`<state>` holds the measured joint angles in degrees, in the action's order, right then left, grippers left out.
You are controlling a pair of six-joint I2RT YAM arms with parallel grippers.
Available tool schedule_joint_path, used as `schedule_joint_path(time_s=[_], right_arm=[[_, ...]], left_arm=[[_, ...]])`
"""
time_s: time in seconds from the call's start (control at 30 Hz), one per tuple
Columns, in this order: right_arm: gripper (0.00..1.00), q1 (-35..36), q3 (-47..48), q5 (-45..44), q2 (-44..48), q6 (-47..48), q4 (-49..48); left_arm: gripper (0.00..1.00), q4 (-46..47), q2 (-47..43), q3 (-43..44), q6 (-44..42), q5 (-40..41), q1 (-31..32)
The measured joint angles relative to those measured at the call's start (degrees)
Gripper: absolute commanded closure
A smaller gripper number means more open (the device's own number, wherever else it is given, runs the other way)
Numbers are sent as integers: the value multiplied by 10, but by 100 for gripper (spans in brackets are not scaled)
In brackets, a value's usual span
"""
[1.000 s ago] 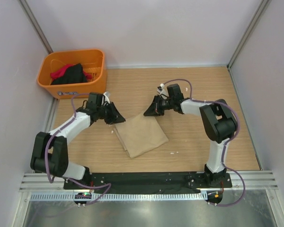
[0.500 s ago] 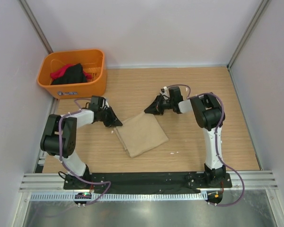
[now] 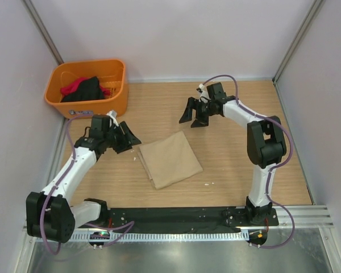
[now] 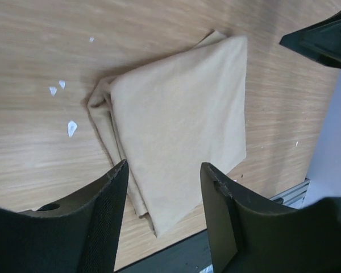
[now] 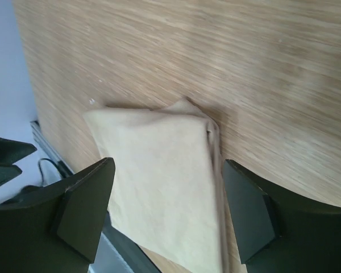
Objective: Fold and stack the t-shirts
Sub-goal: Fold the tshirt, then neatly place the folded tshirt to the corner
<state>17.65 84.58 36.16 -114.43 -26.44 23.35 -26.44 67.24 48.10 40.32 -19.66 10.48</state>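
A tan-beige t-shirt [image 3: 169,160] lies folded into a flat square on the wooden table [image 3: 227,165], seen too in the left wrist view [image 4: 182,119] and the right wrist view [image 5: 159,182]. My left gripper [image 3: 128,138] hovers just left of it, open and empty, raised off the cloth. My right gripper [image 3: 192,115] hangs above and behind the shirt's far corner, open with nothing between its fingers. A black t-shirt [image 3: 86,90] and a red t-shirt [image 3: 73,86] lie bunched in the orange basket [image 3: 116,94].
The orange basket stands at the back left corner against the wall. Small white specks [image 4: 71,128] dot the wood left of the folded shirt. Grey walls close in the table on three sides, and a black rail [image 3: 176,215] runs along the near edge.
Both grippers have let go of the tan shirt's corners and opened. The left one drew back to the left; the right one rose and moved away toward the back.
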Motion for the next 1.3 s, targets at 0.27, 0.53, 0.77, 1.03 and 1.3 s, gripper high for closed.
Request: schedule_joint_path(time_s=[0.27,0.53,0.77,1.03,1.3], right_arm=[[22,-4,5,18,-27,115,84],[36,-2,-11,77,-65,161,86],[41,19,-29,110,-72,171,83],[87,57,-63,103,-72,146,47],[99,68,-62,18,-55,113,71]], left_arm=[[46,-33,-8,-100,29,-17,0],[46,-44,-26,-100,21,-19,3],[45,-50,-42,-99,10,-14,3],[44,-49,-42,-91,10,-9,3],[43,-36,-42,-90,10,-9,-2]])
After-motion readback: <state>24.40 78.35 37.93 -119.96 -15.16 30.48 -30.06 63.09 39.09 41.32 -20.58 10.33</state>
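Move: Below and behind the open right hand lies its grip spot on the folded t-shirt's right edge, about 9 cm back, 2 cm left and 9 cm down. The shirt's far right corner is only some 2 cm back and 2 cm left of this hand, and its near right corner roughly 18 cm back and 6 cm right, both on the table too. From the left hand the grip spot is about 3 cm ahead, 18 cm right and 14 cm down. Drawing back and sinking about 9 cm and 8 cm, the right hand comes down to the t-shirt's right edge, a little nearer than the far corner, turning some 15–20 degrees counter-clockwise. It works leftward into the edge late on and shuts its wide-open fingers, pinching the cloth. The left hand dips back and down about 6 cm, then eases slightly forward and up, half open, clear of the shirt. ##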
